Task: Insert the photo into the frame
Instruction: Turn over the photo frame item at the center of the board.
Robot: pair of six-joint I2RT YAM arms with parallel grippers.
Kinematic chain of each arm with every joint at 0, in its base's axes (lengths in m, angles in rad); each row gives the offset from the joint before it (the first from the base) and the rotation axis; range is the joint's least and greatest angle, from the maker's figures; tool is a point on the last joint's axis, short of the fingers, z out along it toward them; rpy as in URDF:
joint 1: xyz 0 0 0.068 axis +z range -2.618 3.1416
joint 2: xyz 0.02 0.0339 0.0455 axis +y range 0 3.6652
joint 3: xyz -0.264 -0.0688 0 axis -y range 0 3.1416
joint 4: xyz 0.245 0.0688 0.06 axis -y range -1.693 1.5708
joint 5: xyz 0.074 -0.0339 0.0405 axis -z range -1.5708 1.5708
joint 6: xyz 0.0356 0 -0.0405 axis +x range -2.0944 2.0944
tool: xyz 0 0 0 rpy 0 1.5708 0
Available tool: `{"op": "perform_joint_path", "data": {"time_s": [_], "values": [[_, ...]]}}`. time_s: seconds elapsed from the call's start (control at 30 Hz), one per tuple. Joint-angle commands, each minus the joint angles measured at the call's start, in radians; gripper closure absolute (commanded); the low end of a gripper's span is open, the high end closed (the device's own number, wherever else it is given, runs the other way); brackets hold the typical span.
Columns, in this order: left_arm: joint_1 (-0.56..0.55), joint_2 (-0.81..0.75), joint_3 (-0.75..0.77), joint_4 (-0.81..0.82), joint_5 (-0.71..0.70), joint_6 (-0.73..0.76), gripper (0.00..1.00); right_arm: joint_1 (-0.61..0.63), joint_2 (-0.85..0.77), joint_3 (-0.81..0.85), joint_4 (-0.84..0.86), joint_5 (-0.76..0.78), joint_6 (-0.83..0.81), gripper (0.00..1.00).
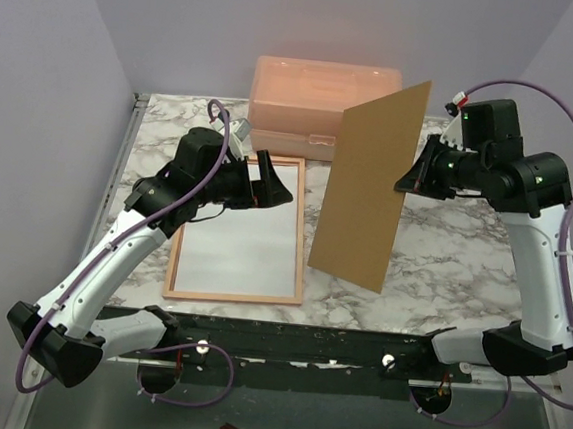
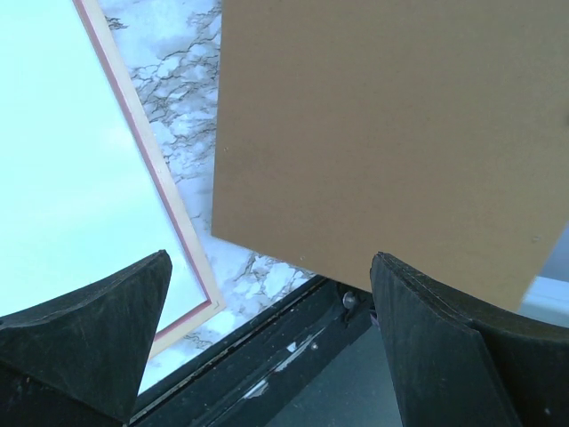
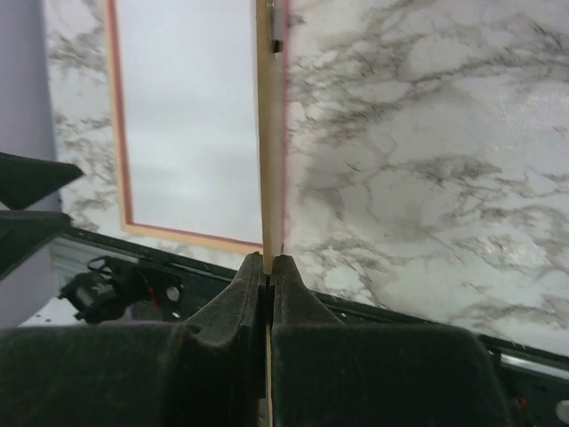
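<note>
The frame (image 1: 301,238) lies flat on the marble table, left of centre, its pale inside facing up; it also shows as the frame (image 2: 151,169) and the frame (image 3: 114,116). My left gripper (image 1: 269,181) hovers open over its far right part, nothing between the jaws of the left gripper (image 2: 271,267). My right gripper (image 1: 407,180) is shut on the right edge of a plain brown backing board (image 1: 369,187), held upright above the table just right of the frame. Seen edge-on, the board (image 3: 265,133) runs straight out of the right gripper (image 3: 268,260). The photo is not in view.
A translucent pink lidded box (image 1: 317,97) stands at the back of the table (image 1: 444,248), behind the frame and the board. A black rail (image 1: 305,342) runs along the near edge. The board (image 2: 391,133) fills the left wrist view's upper right.
</note>
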Motion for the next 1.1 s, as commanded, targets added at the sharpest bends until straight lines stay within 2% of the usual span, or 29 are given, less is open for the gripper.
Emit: {"op": "perform_joint_path", "data": {"time_s": [0.0, 0.3, 0.5, 0.83, 1.07], "values": [[0.005, 0.007, -0.013, 0.006, -0.019, 0.008, 0.04, 0.000, 0.012, -0.035, -0.065, 0.051, -0.040, 1.00], [0.005, 0.019, -0.013, -0.001, -0.023, 0.005, 0.04, 0.001, 0.085, 0.004, -0.066, -0.083, -0.077, 1.00], [0.005, 0.030, -0.017, 0.009, -0.019, 0.007, 0.04, 0.001, 0.033, 0.004, -0.065, -0.097, -0.058, 1.00], [0.005, 0.023, -0.038, 0.022, -0.007, 0.000, 0.04, 0.000, -0.083, -0.141, -0.066, -0.109, -0.045, 1.00], [0.005, 0.010, -0.055, 0.022, -0.008, -0.004, 0.04, 0.001, -0.068, -0.179, -0.066, -0.195, -0.063, 1.00]]}}
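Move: My right hand pinches the brown board by its raised right edge. The frame the board belongs over lies about 9 cm ahead of this hand, 32 cm to its left and 36 cm below; the peach box stands some 37 cm ahead, 14 cm left and 29 cm down. From my empty left hand, the board's middle is roughly 17 cm to the right, level fore and aft, about 6 cm lower. Keeping the steep board pinched by its edge, I sink my right hand about 3 cm, all but pause there, then draw it back towards my base about 4.5 cm and a touch lower, fingers tipping some 10 degrees further down. My left hand, still wide open and clear of the board, sinks roughly 2.5 cm beside it. ##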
